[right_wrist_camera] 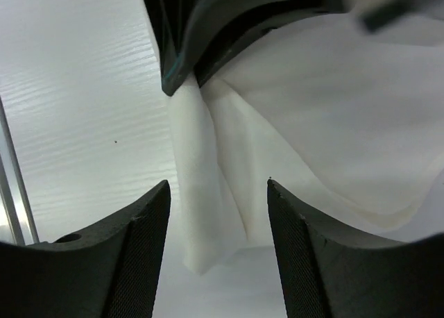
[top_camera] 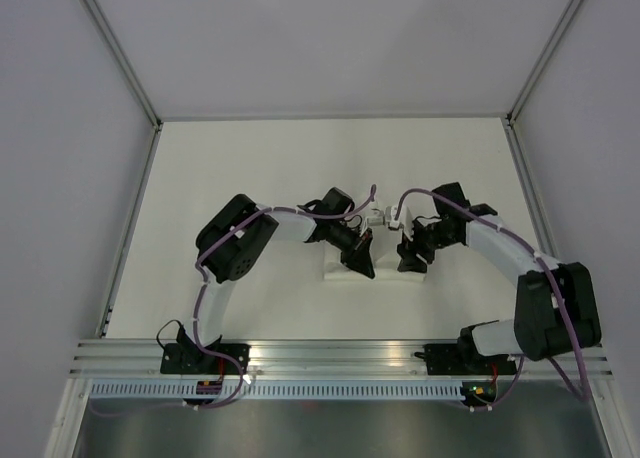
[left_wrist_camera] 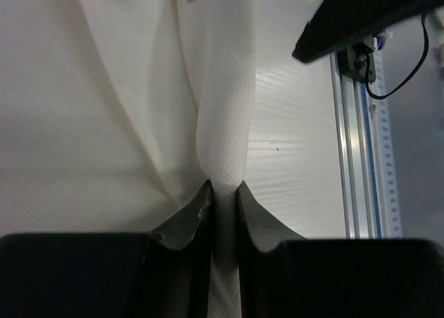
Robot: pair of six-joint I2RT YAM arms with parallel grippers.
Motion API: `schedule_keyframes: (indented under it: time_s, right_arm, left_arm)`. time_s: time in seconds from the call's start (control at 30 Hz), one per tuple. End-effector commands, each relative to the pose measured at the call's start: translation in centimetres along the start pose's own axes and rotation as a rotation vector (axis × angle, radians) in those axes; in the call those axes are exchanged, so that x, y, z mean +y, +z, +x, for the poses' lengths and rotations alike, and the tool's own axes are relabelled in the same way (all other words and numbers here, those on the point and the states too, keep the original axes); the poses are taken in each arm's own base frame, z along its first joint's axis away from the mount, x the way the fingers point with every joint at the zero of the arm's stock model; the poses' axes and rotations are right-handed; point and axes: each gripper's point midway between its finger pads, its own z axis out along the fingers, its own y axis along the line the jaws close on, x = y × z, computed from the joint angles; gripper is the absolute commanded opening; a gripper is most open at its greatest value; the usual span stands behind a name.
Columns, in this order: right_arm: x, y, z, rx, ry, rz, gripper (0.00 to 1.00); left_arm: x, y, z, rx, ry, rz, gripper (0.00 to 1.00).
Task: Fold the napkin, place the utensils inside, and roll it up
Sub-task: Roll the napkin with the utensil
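Observation:
The white napkin lies bunched at the table's middle, between the two grippers. My left gripper is shut on a raised fold of the napkin, and the cloth runs between its black fingertips. My right gripper faces it from the right and stands open. In the right wrist view a loose corner of the napkin hangs between the wide-apart fingers without touching them. The left gripper's dark body shows just beyond. The utensils are out of view.
The pale table stretches back to grey enclosure walls. An aluminium rail runs along the near edge with both arm bases bolted on it, and it also shows in the left wrist view as the rail at right.

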Motion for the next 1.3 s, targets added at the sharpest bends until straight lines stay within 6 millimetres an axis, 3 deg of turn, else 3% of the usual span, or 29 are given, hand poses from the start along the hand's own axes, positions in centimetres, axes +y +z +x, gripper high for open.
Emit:
schedule_keyframes:
  time_s: [0.0,0.03,0.07,0.13,0.17,0.5,0.6,0.73,0.83,0.9,0.93,0.97,1.03,1.1,1.17,1.2,1.27]
  right_arm:
    - [-1.0,1.4,-1.2,-0.029,-0.172,0.164,0.64]
    - [-1.2,1.8,-1.7,-0.042,-0.221,0.202,0.65]
    - [0.3,2.8,-1.4,-0.031,-0.244,0.190,0.65]
    - [-0.1,3.4,-1.8,-0.024,-0.293,0.247,0.65]
    - [0.8,4.3,-1.5,-0.013,-0.309,0.233,0.65]
    - [1.4,7.3,-1.4,0.033,-0.395,0.292,0.64]
    - [1.4,7.9,-0.8,0.059,-0.391,0.283,0.57]
    - [1.5,8.1,0.2,0.090,-0.382,0.277,0.38]
    - [1.7,8.2,0.8,0.109,-0.373,0.261,0.24]
    - [2.2,8.4,1.3,0.122,-0.354,0.235,0.17]
    - [2.4,8.5,1.3,0.123,-0.351,0.223,0.15]
    - [2.7,8.6,1.7,0.128,-0.341,0.201,0.14]
    - [2.9,8.8,1.9,0.134,-0.324,0.172,0.10]
    - [3.4,9.0,2.6,0.144,-0.290,0.122,0.09]
    - [3.0,8.8,1.8,0.132,-0.277,0.093,0.08]
    - [3.5,8.9,2.8,0.168,-0.251,0.045,0.08]
    - [3.2,8.8,1.9,0.150,-0.224,0.001,0.07]
  left_arm:
    - [1.5,0.2,6.4,0.136,-0.246,-0.041,0.02]
    - [1.5,0.2,6.4,0.133,-0.252,-0.034,0.02]
    - [1.6,0.1,6.4,0.134,-0.255,-0.033,0.02]
    - [1.6,0.2,6.6,0.136,-0.273,-0.028,0.02]
    - [1.7,0.2,6.5,0.134,-0.276,-0.028,0.02]
    - [1.9,0.4,6.4,0.131,-0.300,-0.024,0.02]
    - [1.9,0.3,6.2,0.129,-0.296,-0.029,0.02]
    - [1.9,0.1,6.1,0.125,-0.292,-0.033,0.02]
    - [1.8,-0.4,5.4,0.101,-0.273,-0.047,0.12]
    - [1.6,-1.0,3.6,0.058,-0.229,-0.067,0.17]
    - [1.5,-1.3,3.6,0.050,-0.229,-0.078,0.26]
    - [1.2,-1.7,2.1,0.013,-0.191,-0.088,0.29]
    - [1.1,-2.4,1.3,-0.015,-0.178,-0.102,0.38]
    - [0.8,-3.2,-0.5,-0.064,-0.155,-0.116,0.41]
    - [0.7,-3.5,-1.1,-0.082,-0.147,-0.128,0.47]
    - [0.5,-3.9,-1.9,-0.099,-0.123,-0.141,0.47]
    - [0.5,-4.3,-2.6,-0.118,-0.114,-0.172,0.46]
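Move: The left fingers already pinch the napkin roll near its middle. The spot on the roll for the right hand lies about 7 cm to that hand's left, 2 cm back and 5 cm lower; from the left hand, it is some 4 cm right, level ahead and in height. The roll's right end is roughly 3 cm right of the right hand, 2 cm back and 6 cm below. Right hand goes about 7 cm left, 5 cm down, and pinches the napkin roll; left then opens, easing left. ##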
